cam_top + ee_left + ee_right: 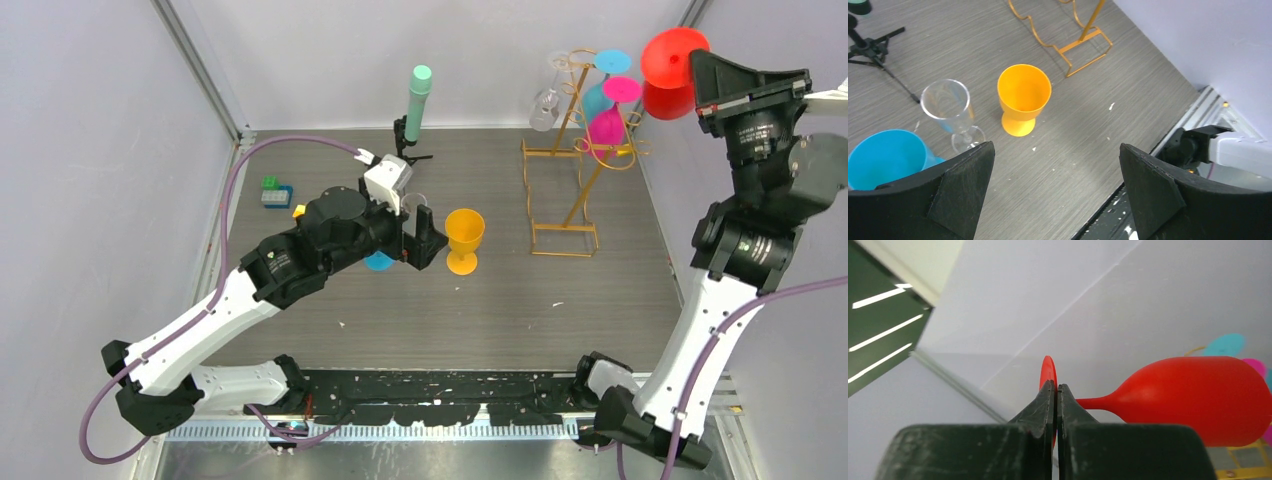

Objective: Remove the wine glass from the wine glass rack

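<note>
My right gripper (700,72) is raised at the far right, to the right of the rack's top. It is shut on the round foot of a red wine glass (668,68), which hangs upside down in the air. In the right wrist view the jaws (1055,388) pinch the thin red foot, and the red bowl (1198,400) points right. The gold wire wine glass rack (565,200) stands at the back right, with a clear glass (545,105), a teal one (598,98) and a magenta one (606,128) hanging on it. My left gripper (425,245) (1055,150) is open and empty over the table's middle.
An orange goblet (464,240) (1023,97), a clear wine glass (948,107) and a blue cup (885,157) stand near the left gripper. At the back centre stands a black tripod with a mint cylinder (417,105). Toy bricks (275,192) lie at the left.
</note>
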Robot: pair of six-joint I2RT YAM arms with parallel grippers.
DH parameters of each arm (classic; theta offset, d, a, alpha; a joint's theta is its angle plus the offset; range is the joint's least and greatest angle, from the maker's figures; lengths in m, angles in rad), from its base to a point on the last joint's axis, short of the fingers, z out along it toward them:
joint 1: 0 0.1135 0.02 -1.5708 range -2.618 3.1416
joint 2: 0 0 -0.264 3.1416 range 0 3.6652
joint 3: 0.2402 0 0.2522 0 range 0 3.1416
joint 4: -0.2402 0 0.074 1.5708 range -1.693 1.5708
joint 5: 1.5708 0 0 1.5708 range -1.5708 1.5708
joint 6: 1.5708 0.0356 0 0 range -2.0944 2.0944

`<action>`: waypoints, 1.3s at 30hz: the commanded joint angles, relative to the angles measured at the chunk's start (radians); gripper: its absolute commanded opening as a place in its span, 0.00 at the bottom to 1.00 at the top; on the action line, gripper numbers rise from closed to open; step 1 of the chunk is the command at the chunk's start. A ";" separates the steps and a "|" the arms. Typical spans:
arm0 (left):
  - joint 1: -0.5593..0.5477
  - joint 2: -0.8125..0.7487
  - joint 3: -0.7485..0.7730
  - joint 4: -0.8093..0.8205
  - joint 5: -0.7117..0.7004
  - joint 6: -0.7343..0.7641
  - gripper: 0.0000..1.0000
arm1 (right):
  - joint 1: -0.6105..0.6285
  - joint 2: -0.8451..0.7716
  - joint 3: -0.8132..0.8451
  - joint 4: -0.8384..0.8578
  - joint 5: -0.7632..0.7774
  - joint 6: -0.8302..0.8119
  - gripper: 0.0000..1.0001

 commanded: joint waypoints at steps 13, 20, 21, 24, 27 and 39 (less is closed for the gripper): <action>-0.002 0.077 0.042 0.258 0.106 -0.186 0.98 | 0.254 -0.216 -0.292 0.424 -0.213 0.552 0.00; 0.058 -0.004 -0.108 0.563 0.038 -0.405 0.98 | 0.279 -0.280 -0.514 0.665 -0.135 0.746 0.00; 0.086 -0.012 -0.135 0.604 0.060 -0.451 0.98 | 0.281 -0.283 -0.532 0.693 -0.122 0.800 0.00; 0.194 -0.004 -0.185 0.729 0.203 -0.614 0.98 | 0.293 -0.286 -0.606 0.818 -0.108 0.902 0.00; 0.270 0.049 -0.206 0.858 0.356 -0.754 0.98 | 0.308 -0.293 -0.648 0.881 -0.095 0.995 0.00; 0.274 0.267 -0.125 1.235 0.672 -0.999 0.99 | 0.396 -0.367 -0.805 0.838 -0.047 1.064 0.01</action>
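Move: The red wine glass in the shut right gripper has its middle about 36 cm to the right of the open left gripper, some 10 cm farther out and 18 cm higher; the left gripper is likewise 36 cm left, 9 back and 24 below the right hand. From the right hand, the pink glass is about 18 cm ahead, 1 cm left and 27 below. The yellow goblet stands 10 cm ahead of the left hand, 7 right and 27 below. Swing the red glass by its still-pinched stem about 13 cm left and 8 cm back, rising slightly, then sinking 5 cm, while rolling and turning the right wrist counter-clockwise so the bowl points at the left gripper. Bring the open left gripper up about 10 cm, rightward and forward, its early rightward drift briefly reversing, rolling its right side up until it faces the bowl's mouth. ##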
